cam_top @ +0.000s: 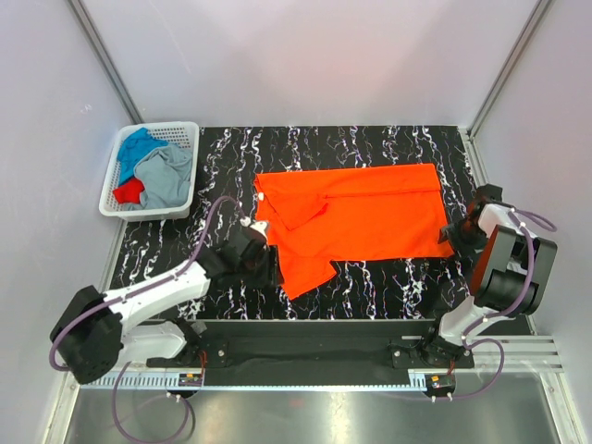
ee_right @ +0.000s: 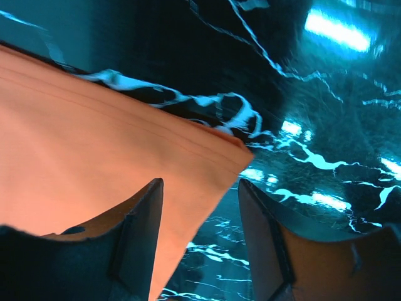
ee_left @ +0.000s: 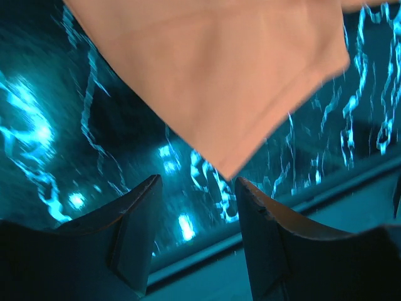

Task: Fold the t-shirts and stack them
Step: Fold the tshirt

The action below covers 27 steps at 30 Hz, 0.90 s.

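A bright orange t-shirt (cam_top: 356,217) lies spread flat on the black marbled table (cam_top: 370,287), with one sleeve folded in at its left. My left gripper (cam_top: 268,248) is at the shirt's near left edge. In the left wrist view it (ee_left: 197,182) is open, and a corner of the orange cloth (ee_left: 219,81) ends just ahead of the gap, apart from both fingers. My right gripper (cam_top: 450,231) is at the shirt's right hem. Its jaws (ee_right: 200,183) stand open over the orange corner (ee_right: 94,163), which lies flat on the table beneath them.
A white lattice basket (cam_top: 176,129) stands at the back left of the table and holds a blue shirt (cam_top: 139,145), a grey shirt (cam_top: 168,176) and a red one (cam_top: 129,191). Pale walls close in the table at the back and on both sides.
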Motion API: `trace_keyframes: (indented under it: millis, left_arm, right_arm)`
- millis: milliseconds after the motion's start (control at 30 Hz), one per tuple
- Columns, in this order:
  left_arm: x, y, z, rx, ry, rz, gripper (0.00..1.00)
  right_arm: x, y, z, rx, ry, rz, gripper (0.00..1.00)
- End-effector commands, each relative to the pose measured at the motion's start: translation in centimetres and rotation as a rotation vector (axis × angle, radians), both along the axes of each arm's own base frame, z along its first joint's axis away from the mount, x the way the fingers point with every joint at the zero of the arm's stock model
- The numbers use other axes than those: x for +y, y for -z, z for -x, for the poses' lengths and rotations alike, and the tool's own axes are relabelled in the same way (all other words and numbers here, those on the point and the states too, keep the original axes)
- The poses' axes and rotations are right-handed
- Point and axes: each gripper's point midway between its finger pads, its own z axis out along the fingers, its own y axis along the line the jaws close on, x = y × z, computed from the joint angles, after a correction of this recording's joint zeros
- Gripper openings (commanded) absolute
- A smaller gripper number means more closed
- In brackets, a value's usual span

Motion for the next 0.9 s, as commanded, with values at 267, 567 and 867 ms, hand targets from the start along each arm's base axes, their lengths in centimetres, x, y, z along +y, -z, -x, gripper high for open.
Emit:
trace_keyframes:
  millis: [267, 567, 867]
  left_arm:
    - [-2.7, 0.4, 2.3, -0.055, -0.018, 0.023, 0.55]
    - [-5.3, 1.6, 2.2, -0.087, -0.042, -0.032, 0.58]
    - [-6.7, 0.6, 3.1, -0.209, 0.120, -0.166, 0.58]
  right_arm:
    - [0.0, -0.8, -0.5, -0.077, 0.011, 0.017, 0.57]
    - [0.2, -0.4, 0.8, -0.031, 0.033, 0.014, 0.59]
    - [0.1, 2.5, 2.5, 0.082, 0.098, 0.013, 0.57]
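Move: The near corner of the t-shirt's sleeve end lies some 5 cm back and 4 cm right of the left hand, about 5 cm below it. On that level, the sleeve's other corner is roughly 15 cm right and 2 cm ahead, and the table's near edge 11 cm straight back. From the right hand, the hem corner is about 3 cm back, 1 cm right and 2 cm below; the hem's far corner stands some 21 cm ahead, 4 cm left. Bring the open left gripper back towards the sleeve's near corner, sink it about 4 cm, then swing it right past the corner along the sleeve end, lifting slightly and tilting about 10 degrees; in all some 6 cm right and 4 to 5 cm back. Keep the right gripper open at the hem corner, bob it slightly, and finish by easing back and down about 1.5 cm each. ##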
